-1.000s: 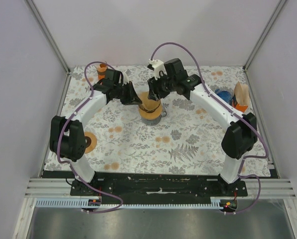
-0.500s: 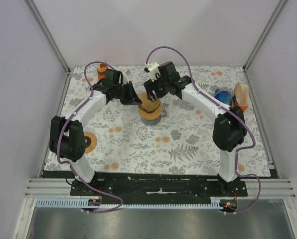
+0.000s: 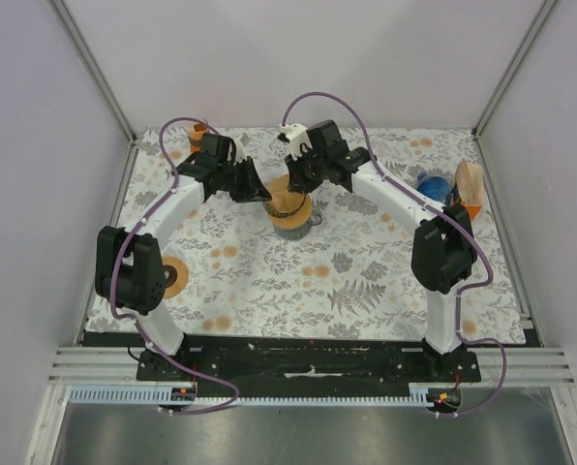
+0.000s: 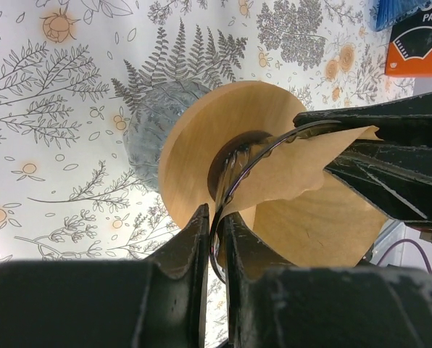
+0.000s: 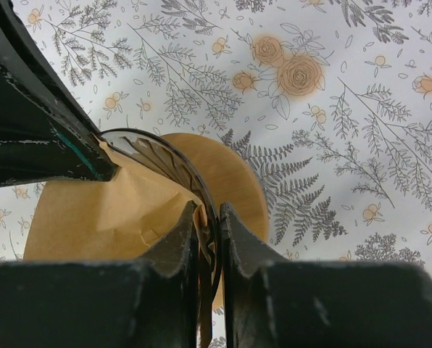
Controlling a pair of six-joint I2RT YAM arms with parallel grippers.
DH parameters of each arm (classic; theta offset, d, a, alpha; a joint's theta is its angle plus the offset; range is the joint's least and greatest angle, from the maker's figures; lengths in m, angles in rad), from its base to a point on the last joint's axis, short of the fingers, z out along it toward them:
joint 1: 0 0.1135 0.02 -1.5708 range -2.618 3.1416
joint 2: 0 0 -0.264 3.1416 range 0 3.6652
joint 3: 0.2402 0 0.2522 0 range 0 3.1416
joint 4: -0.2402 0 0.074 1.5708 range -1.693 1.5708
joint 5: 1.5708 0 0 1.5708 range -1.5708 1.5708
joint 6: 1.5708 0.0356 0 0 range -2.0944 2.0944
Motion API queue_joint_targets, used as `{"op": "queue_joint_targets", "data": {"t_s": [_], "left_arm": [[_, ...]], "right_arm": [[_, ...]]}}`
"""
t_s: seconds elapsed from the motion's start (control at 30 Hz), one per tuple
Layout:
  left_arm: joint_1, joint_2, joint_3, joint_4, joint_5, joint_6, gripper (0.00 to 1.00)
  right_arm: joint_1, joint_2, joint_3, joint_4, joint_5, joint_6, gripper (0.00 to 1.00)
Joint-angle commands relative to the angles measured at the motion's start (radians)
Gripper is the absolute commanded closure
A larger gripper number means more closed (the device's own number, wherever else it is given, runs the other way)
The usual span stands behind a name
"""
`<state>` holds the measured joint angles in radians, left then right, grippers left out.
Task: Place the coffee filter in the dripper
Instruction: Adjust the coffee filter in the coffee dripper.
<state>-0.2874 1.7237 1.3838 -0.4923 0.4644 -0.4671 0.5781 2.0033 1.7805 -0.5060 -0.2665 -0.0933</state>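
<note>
The dripper [image 3: 291,209], a ribbed glass cone on a round wooden collar [image 4: 194,138], stands at the back middle of the table. The brown paper coffee filter [image 5: 107,210] lies inside the cone, crumpled toward one side. My left gripper [image 4: 216,225] is shut on the dripper's glass rim [image 4: 234,177], with the filter's edge [image 4: 296,174] against its inner finger. My right gripper [image 5: 209,217] is shut on the opposite side, pinching a fold of the coffee filter against the rim [image 5: 174,163]. Both grippers [image 3: 259,189] [image 3: 303,179] meet over the dripper in the top view.
An orange cup [image 3: 199,134] stands at the back left. A blue object [image 3: 432,183] and an orange filter box [image 3: 470,190] sit at the right edge. A brown round coaster [image 3: 176,278] lies by the left arm.
The right gripper has shut on the filter and rim. Its elbow has swung in to the left. The left gripper has held still.
</note>
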Motion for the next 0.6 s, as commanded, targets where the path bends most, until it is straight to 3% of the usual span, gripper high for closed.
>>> {"op": "queue_joint_targets", "data": {"t_s": [0.0,0.1,0.2,0.43,0.57], "left_arm": [[-0.013,-0.046,-0.006,0.003,0.016,0.028,0.84],[-0.013,-0.047,-0.003,0.001,0.016,0.031,0.83],[-0.013,-0.050,0.001,0.000,0.016,0.036,0.82],[-0.013,-0.046,0.052,-0.018,0.029,0.082,0.54],[-0.013,-0.044,0.098,-0.048,0.014,0.125,0.45]], "right_arm": [[-0.006,-0.005,-0.018,0.030,0.049,-0.048,0.92],[-0.014,-0.001,-0.021,0.032,0.038,-0.046,0.87],[-0.021,0.000,-0.023,0.032,0.021,-0.039,0.70],[-0.035,0.006,-0.032,0.029,0.001,-0.028,0.54],[-0.037,-0.004,-0.032,0.027,-0.010,-0.032,0.42]]}}
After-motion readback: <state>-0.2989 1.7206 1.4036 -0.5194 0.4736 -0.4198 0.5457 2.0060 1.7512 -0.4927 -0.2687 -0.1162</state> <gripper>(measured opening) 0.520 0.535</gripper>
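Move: My left hand is shut on the near-left rim, with the coffee filter's middle about 5 cm to its right, 1 cm back and 3 below. From my right hand, shut on the far-right rim, the filter's middle lies some 4 cm left, 4 back and 3 below. The dripper is centred under the filter, a centimetre or so lower; the glass carafe stands beneath both, its middle roughly 11 cm below my hands. I release the rim and paper with both hands, opening each gripper to about half and leaving the fingers astride the edge. My left hand stays almost in place, while my right, after a brief hold, eases about 1.5 cm right and 1 cm down, its inner finger still by the folded paper and its outer finger clear of the dripper. ##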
